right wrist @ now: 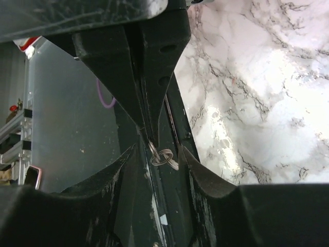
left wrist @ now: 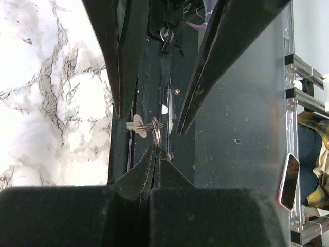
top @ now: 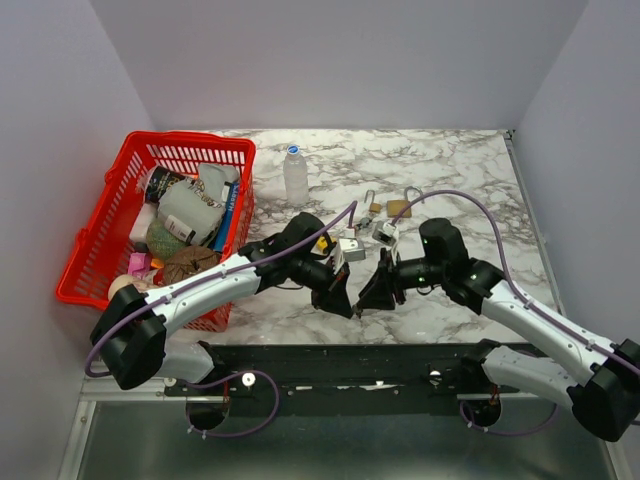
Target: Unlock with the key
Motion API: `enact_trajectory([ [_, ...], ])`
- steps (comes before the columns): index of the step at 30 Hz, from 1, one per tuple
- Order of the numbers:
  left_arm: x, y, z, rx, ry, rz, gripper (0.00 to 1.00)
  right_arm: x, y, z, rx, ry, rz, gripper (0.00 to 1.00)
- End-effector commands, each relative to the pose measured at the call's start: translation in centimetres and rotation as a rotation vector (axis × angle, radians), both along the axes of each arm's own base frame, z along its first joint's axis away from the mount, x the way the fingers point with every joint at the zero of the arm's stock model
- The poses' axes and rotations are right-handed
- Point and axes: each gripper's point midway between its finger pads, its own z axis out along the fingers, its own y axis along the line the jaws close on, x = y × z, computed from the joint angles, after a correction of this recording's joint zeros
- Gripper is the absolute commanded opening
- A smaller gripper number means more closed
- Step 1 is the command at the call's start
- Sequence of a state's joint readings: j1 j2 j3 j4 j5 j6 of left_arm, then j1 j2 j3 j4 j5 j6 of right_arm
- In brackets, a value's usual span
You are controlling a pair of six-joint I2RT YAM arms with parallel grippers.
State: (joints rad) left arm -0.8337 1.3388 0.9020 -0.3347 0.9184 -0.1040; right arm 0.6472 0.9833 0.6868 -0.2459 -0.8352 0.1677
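Observation:
My left gripper (left wrist: pixel 155 149) is shut on a metal key ring (left wrist: pixel 156 135). A small silver key (left wrist: pixel 138 125) sticks out sideways from the ring. My right gripper (right wrist: pixel 159 149) faces it tip to tip with its fingers (left wrist: pixel 122 62) open on either side of the key ring (right wrist: pixel 163 156), not touching it. Both grippers meet above the table's front edge, the left gripper (top: pixel 340 300) beside the right gripper (top: pixel 372 295). Padlocks lie behind them: two brass padlocks.
A red basket (top: pixel 100 260) full of household items stands at the left. A clear bottle (top: pixel 295 175) stands upright behind the padlocks. A black rail (top: pixel 350 365) runs along the front edge under the grippers. White walls close in the table.

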Motion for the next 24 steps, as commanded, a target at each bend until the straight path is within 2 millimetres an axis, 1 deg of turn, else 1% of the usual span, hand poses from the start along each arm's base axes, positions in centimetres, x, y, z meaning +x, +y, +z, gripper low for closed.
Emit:
enact_trajectory([
  [1, 0.1, -0.4, 1.0, -0.031, -0.025, -0.023, 0.00, -0.4, 0.9, -0.6, 0.000, 0.009, 0.036, 0.44],
  [5, 0.3, -0.4, 0.9, -0.025, -0.033, -0.012, 0.00, -0.7, 1.3, -0.8, -0.006, 0.014, 0.056, 0.41],
  [6, 0.3, -0.4, 0.9, -0.024, -0.037, -0.009, 0.00, -0.8, 1.3, -0.8, -0.006, 0.013, 0.058, 0.35],
  [8, 0.4, -0.4, 0.8, -0.022, -0.040, -0.004, 0.00, -0.8, 1.4, -0.6, 0.002, 0.007, 0.061, 0.27],
  [9, 0.6, -0.4, 0.7, -0.016, -0.041, 0.004, 0.00, -0.9, 1.4, -0.5, 0.006, 0.005, 0.062, 0.17],
  [12, 1.0, -0.5, 0.8, -0.012, -0.054, 0.026, 0.00, -1.1, 1.6, -0.3, 0.020, 0.009, 0.073, 0.01],
  [14, 1.8, -0.6, 0.6, 0.006, -0.076, 0.071, 0.00, -1.1, 1.5, -0.3, 0.025, 0.006, 0.071, 0.01],
  [15, 2.1, -0.6, 0.6, 0.011, -0.079, 0.089, 0.04, -0.9, 1.6, -0.2, 0.028, -0.005, 0.066, 0.01],
  [16, 2.8, -0.5, 0.5, 0.027, -0.096, 0.123, 0.27, -0.5, 1.5, -0.2, 0.020, -0.019, 0.038, 0.01],
  [18, 3.6, -0.3, 0.7, 0.035, -0.106, 0.172, 0.47, 0.1, 1.2, -0.2, 0.013, -0.054, -0.003, 0.01],
  [19, 4.3, -0.1, 0.9, 0.034, -0.113, 0.202, 0.63, 0.8, 0.9, -0.4, -0.001, -0.083, -0.046, 0.01],
  [20, 4.8, 0.1, 1.4, 0.027, -0.125, 0.237, 0.68, 1.2, 0.7, -0.4, -0.006, -0.102, -0.073, 0.01],
  [21, 5.2, 0.3, 1.6, 0.021, -0.122, 0.263, 0.70, 1.5, 0.4, -0.2, -0.005, -0.129, -0.099, 0.01],
  [22, 5.9, 0.2, 2.4, -0.006, -0.105, 0.313, 0.73, 2.4, 0.0, -0.3, -0.022, -0.164, -0.153, 0.01],
  [24, 6.8, 0.4, 3.4, -0.024, -0.103, 0.393, 0.74, 3.3, -0.5, -0.2, -0.032, -0.207, -0.206, 0.01],
])
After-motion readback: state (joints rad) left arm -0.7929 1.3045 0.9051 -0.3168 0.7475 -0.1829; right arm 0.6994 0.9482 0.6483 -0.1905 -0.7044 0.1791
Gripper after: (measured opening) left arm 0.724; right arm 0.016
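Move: The keys hang by their ring from the left hand's shut fingertips, about 2 cm to that hand's right and 1 cm ahead, just below it. They are already between the half-open right fingers, roughly 1 cm to the right hand's left, 1 cm back and 1 cm below it. From the right hand, the yellow padlock lies some 25 cm ahead and 9 cm left, and the big brass padlock about 33 cm ahead and 11 cm right, both about 15 cm lower. The keys change hands above the table's near edge: the right hand eases about 1 cm left and 1 cm down, drawing slightly back, and shuts on them while the left holds still. Then the left fingers open wide, let go of the ring and pull forward away from it by some 4 cm, turning about 10 degrees counter-clockwise, as the right, still pinching the keys, starts forward and a little right. ##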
